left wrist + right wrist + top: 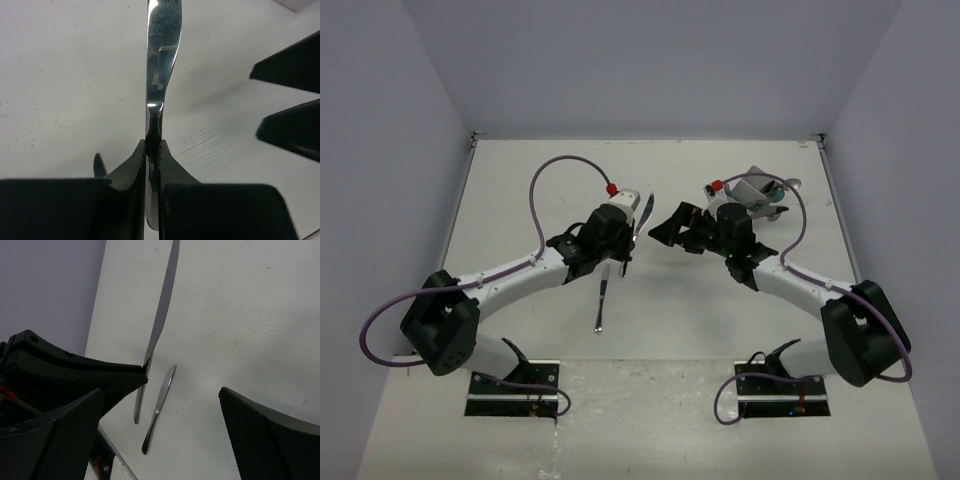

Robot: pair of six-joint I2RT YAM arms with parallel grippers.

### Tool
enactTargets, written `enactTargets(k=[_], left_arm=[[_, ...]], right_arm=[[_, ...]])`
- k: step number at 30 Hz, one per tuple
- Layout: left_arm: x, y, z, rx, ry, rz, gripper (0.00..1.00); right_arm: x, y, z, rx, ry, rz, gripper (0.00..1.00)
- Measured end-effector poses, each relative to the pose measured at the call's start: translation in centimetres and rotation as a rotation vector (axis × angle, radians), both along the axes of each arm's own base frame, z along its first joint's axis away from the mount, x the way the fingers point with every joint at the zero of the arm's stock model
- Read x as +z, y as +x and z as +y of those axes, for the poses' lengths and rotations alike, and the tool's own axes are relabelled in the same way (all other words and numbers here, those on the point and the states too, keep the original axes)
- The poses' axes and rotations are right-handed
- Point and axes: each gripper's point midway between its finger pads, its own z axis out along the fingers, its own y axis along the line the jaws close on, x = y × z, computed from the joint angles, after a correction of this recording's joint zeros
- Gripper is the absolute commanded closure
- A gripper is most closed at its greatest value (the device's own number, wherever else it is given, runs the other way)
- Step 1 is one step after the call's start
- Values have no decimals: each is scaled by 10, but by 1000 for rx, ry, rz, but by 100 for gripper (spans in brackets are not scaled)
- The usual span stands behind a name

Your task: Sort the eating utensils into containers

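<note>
My left gripper [626, 240] [152, 146] is shut on a silver knife [645, 210] [162, 60] [162, 305], clamped near its middle, with the serrated blade pointing to the far side above the table. My right gripper [662, 226] [165, 440] stands wide open just right of that knife, holding nothing; its fingers [292, 65] show in the left wrist view. A second silver knife [602, 300] [160, 407] lies flat on the table below the left gripper. The white container [758, 190] sits at the far right with utensils in it, one of them teal [775, 203].
Grey walls close in the white table [520, 200] on three sides. The two arm bases [515, 390] [782, 400] are bolted at the near edge. Purple cables [555, 175] arc over both arms.
</note>
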Motion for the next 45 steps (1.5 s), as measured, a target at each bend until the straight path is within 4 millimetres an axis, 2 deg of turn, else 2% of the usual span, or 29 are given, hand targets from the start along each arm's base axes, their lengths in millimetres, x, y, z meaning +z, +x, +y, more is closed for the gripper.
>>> enactTargets(k=[4, 8, 13, 20, 22, 23, 25, 26, 31, 34, 36, 38, 39, 41, 42, 43, 45], left_arm=[[19, 8, -15, -28, -51, -52, 100], [26, 10, -25, -57, -73, -66, 100], [31, 11, -31, -81, -73, -87, 100], [42, 2, -53, -159, -120, -108, 100], [43, 2, -54, -165, -122, -114, 100], [44, 2, -54, -167, -121, -117, 100], [44, 2, -54, -169, -121, -119, 100], [44, 3, -54, -169, -122, -120, 100], [46, 4, -55, -165, -124, -127, 100], [48, 6, -56, -164, -130, -135, 100], [51, 7, -58, -165, -134, -139, 100], [54, 9, -60, -166, -142, -147, 100], [54, 9, -60, -167, -144, -149, 97], [55, 9, -61, -175, -146, -153, 69], [56, 9, -62, -180, -146, -160, 8], [57, 10, -62, -185, -145, -166, 0], [59, 10, -62, -186, -147, -172, 0]], right_arm=[[7, 1, 17, 52, 62, 22, 2], [8, 1, 26, 68, 91, 49, 5], [6, 9, 23, 3, 105, 74, 9], [12, 21, 21, -65, 124, 65, 17], [14, 25, 21, -78, 130, 59, 26], [15, 26, 22, -82, 132, 58, 36], [16, 27, 22, -87, 137, 57, 47], [16, 27, 22, -89, 138, 58, 57], [16, 28, 22, -102, 138, 57, 71], [19, 26, 24, -93, 131, 43, 84], [20, 26, 23, -97, 120, 26, 100], [21, 28, 20, -108, 107, 13, 100], [22, 28, 19, -113, 101, 6, 100], [24, 28, 17, -117, 86, -13, 100], [25, 28, 15, -118, 76, -24, 100], [27, 29, 13, -129, 64, -40, 100], [33, 31, 5, -156, 33, -82, 100]])
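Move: The knife is gripped near its middle by the left fingers, blade pointing forward and slightly right; the open right gripper waits about 9 cm to their right, 1 cm farther out and 4 cm higher. From the right hand, the knife's middle is some 8 cm left, level fore and aft, 3 cm lower. The container stands about 18 cm right of the right hand, 5 cm farther out and 12 cm down; the second knife lies roughly 17 cm back, 15 cm left and 15 cm down. The right fingers close on the knife just forward of the left fingers' hold, and the left fingers then open wide and let go. Beforehand the left hand carries the knife about 5 cm right and 4 cm up to the right gripper, turning some 10 degrees clockwise, while the right reaches a couple of centimetres left, then forward; both edge higher during the handover. ##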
